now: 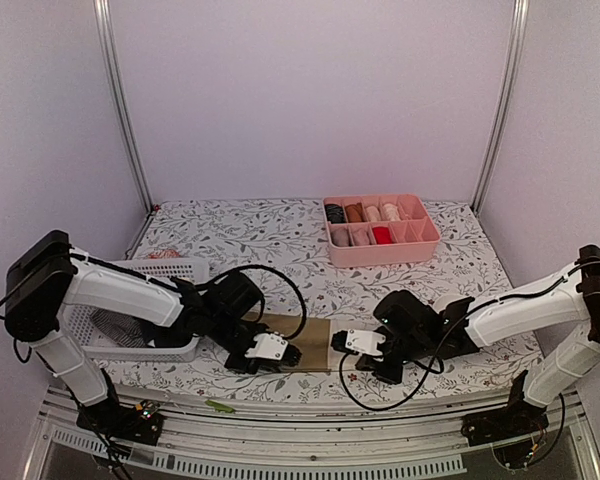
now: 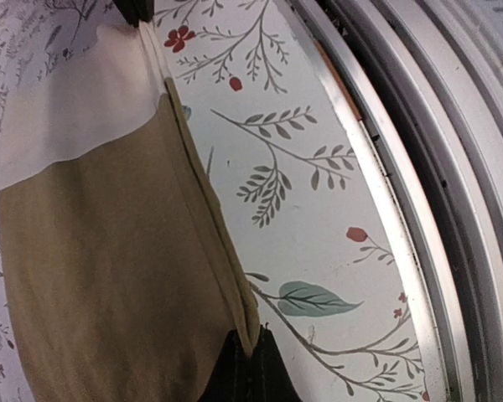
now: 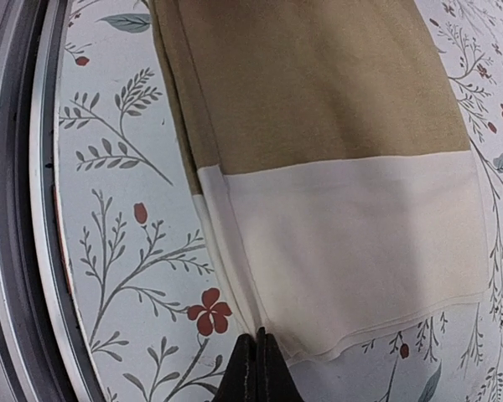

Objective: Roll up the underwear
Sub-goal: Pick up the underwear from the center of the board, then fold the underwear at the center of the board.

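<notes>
An olive-tan underwear [image 1: 307, 338] with a cream waistband lies flat on the floral cloth between my two grippers. My left gripper [image 1: 292, 354] is at its left end. In the left wrist view that gripper [image 2: 253, 352] is shut, and the tan folded near edge [image 2: 226, 268] runs in between its fingertips. My right gripper [image 1: 338, 342] is at the right end. In the right wrist view that gripper [image 3: 256, 352] is shut on the near corner of the cream band [image 3: 352, 243]. A grey striped garment [image 1: 115, 330] lies in the basket.
A white mesh basket [image 1: 170, 268] stands at the left, under the left arm. A pink divided tray [image 1: 435, 238] with rolled garments sits at the back right. The table's metal front rail [image 2: 419, 209] runs close by the underwear's near edge.
</notes>
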Available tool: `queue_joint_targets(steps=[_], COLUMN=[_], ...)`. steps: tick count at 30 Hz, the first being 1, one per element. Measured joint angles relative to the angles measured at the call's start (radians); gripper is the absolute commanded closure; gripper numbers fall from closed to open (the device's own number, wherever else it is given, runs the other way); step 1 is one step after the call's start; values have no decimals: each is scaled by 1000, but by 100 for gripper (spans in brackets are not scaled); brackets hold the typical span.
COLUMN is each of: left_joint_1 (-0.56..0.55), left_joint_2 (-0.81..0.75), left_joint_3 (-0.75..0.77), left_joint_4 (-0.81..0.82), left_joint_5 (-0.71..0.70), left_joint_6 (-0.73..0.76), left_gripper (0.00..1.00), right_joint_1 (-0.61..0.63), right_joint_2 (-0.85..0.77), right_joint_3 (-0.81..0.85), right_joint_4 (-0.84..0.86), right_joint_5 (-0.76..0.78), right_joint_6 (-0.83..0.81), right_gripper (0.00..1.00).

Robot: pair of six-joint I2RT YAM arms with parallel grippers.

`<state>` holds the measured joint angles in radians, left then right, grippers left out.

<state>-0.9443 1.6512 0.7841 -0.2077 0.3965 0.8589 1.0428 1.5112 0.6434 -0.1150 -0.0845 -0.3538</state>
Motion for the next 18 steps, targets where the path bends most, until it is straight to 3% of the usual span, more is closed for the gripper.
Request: queue_joint_targets(steps=[9,18], left_joint_1=[91,190], left_joint_2=[3,121], left_joint_3=[134,277], left_joint_4=[-109,-187], left_joint_5=[101,134], left_joint_6=[11,72], left_gripper=[100,100], right_joint_1=[-16,-103], right_joint_2=[-29,-16], right_joint_3=[39,105], right_joint_4=[-40,-53], right_joint_5=[15,49], right_joint_6=[0,-15], right_gripper=[100,100])
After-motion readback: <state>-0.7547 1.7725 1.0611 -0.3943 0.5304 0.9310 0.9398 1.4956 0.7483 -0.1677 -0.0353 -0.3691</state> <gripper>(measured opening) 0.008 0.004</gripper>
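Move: The underwear lies folded to a long strip. Its far edge, where the pinched near edge is being taken, has its middle about 11 cm ahead of the left hand and 4 cm to its right, and 11 cm ahead of the right hand and 12 cm to its left, 2 cm lower. The laundry basket is some 27 cm left of the left hand and 11 ahead; the pink box is about 28 cm ahead of the right hand and 4 right. The underwear's near edge, still pinched in both shut grippers, is lifted and carried forward over the strip towards its far edge. The left hand rises about 4 cm first, then goes mainly forward, some 7.5 cm in all, already sinking slightly. The right lags, rising before it reaches about 5 cm forward, still climbing and turning a little clockwise. ##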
